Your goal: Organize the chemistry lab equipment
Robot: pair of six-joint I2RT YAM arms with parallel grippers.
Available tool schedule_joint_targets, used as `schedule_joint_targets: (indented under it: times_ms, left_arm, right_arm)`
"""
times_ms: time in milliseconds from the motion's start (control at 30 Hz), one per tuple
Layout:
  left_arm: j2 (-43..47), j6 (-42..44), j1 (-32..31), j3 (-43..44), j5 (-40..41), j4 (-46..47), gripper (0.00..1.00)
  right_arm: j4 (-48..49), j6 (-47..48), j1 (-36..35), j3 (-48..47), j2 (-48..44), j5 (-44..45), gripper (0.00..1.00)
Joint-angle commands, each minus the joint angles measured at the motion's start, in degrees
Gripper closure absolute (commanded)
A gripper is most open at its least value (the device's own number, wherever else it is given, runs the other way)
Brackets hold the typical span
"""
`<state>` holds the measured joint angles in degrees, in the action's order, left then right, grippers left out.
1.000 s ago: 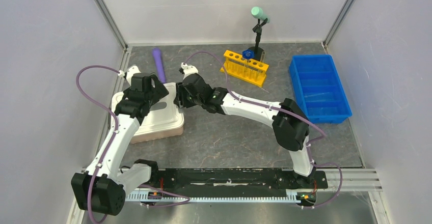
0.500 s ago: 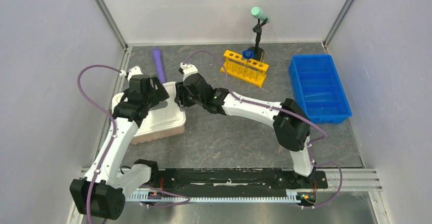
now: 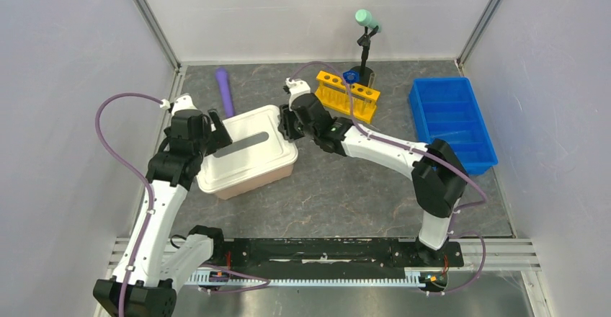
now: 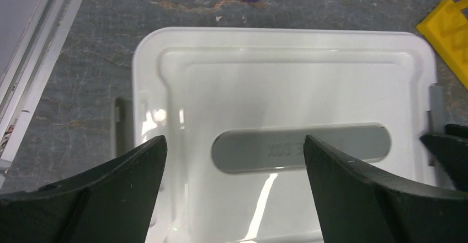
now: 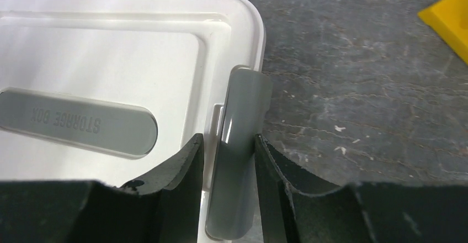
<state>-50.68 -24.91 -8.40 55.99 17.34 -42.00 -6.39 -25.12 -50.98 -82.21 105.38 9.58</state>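
A white storage box (image 3: 245, 151) with a grey handle strip lies left of the table's middle, lid on. My right gripper (image 5: 228, 139) is shut on the grey side latch (image 5: 243, 116) at the box's right end; in the top view this gripper (image 3: 287, 126) sits at that end. My left gripper (image 4: 234, 141) hangs open above the lid (image 4: 287, 83), fingers wide apart and holding nothing; in the top view it (image 3: 216, 126) hovers at the box's left end. A blue-capped tube (image 3: 351, 76) stands at the yellow rack (image 3: 347, 94). Other loose lab equipment is out of view.
A purple cylinder (image 3: 225, 90) lies behind the box. A black stand with a mint-green top (image 3: 366, 18) rises behind the rack. A blue divided bin (image 3: 450, 124) sits at the right. Walls close in on three sides.
The box has slid right and toward the middle with my right gripper at its right end. My left gripper now sits over the box's left end rather than its middle.
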Motion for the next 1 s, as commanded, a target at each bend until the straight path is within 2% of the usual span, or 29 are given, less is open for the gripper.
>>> schedule_joint_targets:
  times_ms: [0, 300, 567, 967]
  left_arm:
    - [1.04, 2.20, 1.37, -0.59, 2.82, -1.76, 0.02]
    - [4.82, -0.45, 11.45, -5.64, -0.65, 0.43, 0.00]
    - [4.36, -3.70, 18.49, -10.62, -12.29, 3.68, 0.00]
    - [3.47, -8.81, 22.20, -16.33, -25.59, 9.74, 0.05]
  right_arm:
    - [-2.41, 2.73, 2.75, 5.84, -2.56, 2.53, 0.58]
    - [-0.58, 2.93, 5.32, 8.43, -4.31, 0.44, 0.59]
    - [0.68, 3.09, 6.85, 9.70, -4.91, -1.65, 0.59]
    - [1.88, 2.47, 7.36, 10.32, -4.83, -3.45, 0.60]
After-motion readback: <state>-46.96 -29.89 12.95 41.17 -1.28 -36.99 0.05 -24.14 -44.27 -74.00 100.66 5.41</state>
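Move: The left hand, open, is above the storage box lid. The box's left handle lies about 8 cm to its left, 2 cm back and 8 cm below; the purple tube is some 15 cm ahead, 4 cm right and 14 cm down. The right hand already holds the right handle between its fingers; the yellow rack stands about 9 cm ahead of it, 16 cm right and 8 cm lower. Backing off and swinging left about 5.5 cm over the lid, the left hand then drops, nearly 8 cm down in all, edging back right as it nears the box's left handle; it turns some 10 degrees counter-clockwise, rolls left side down and stays wide open. The right hand keeps its grip and draws the box right about 5 cm and slightly forward, slowing to a stop. ##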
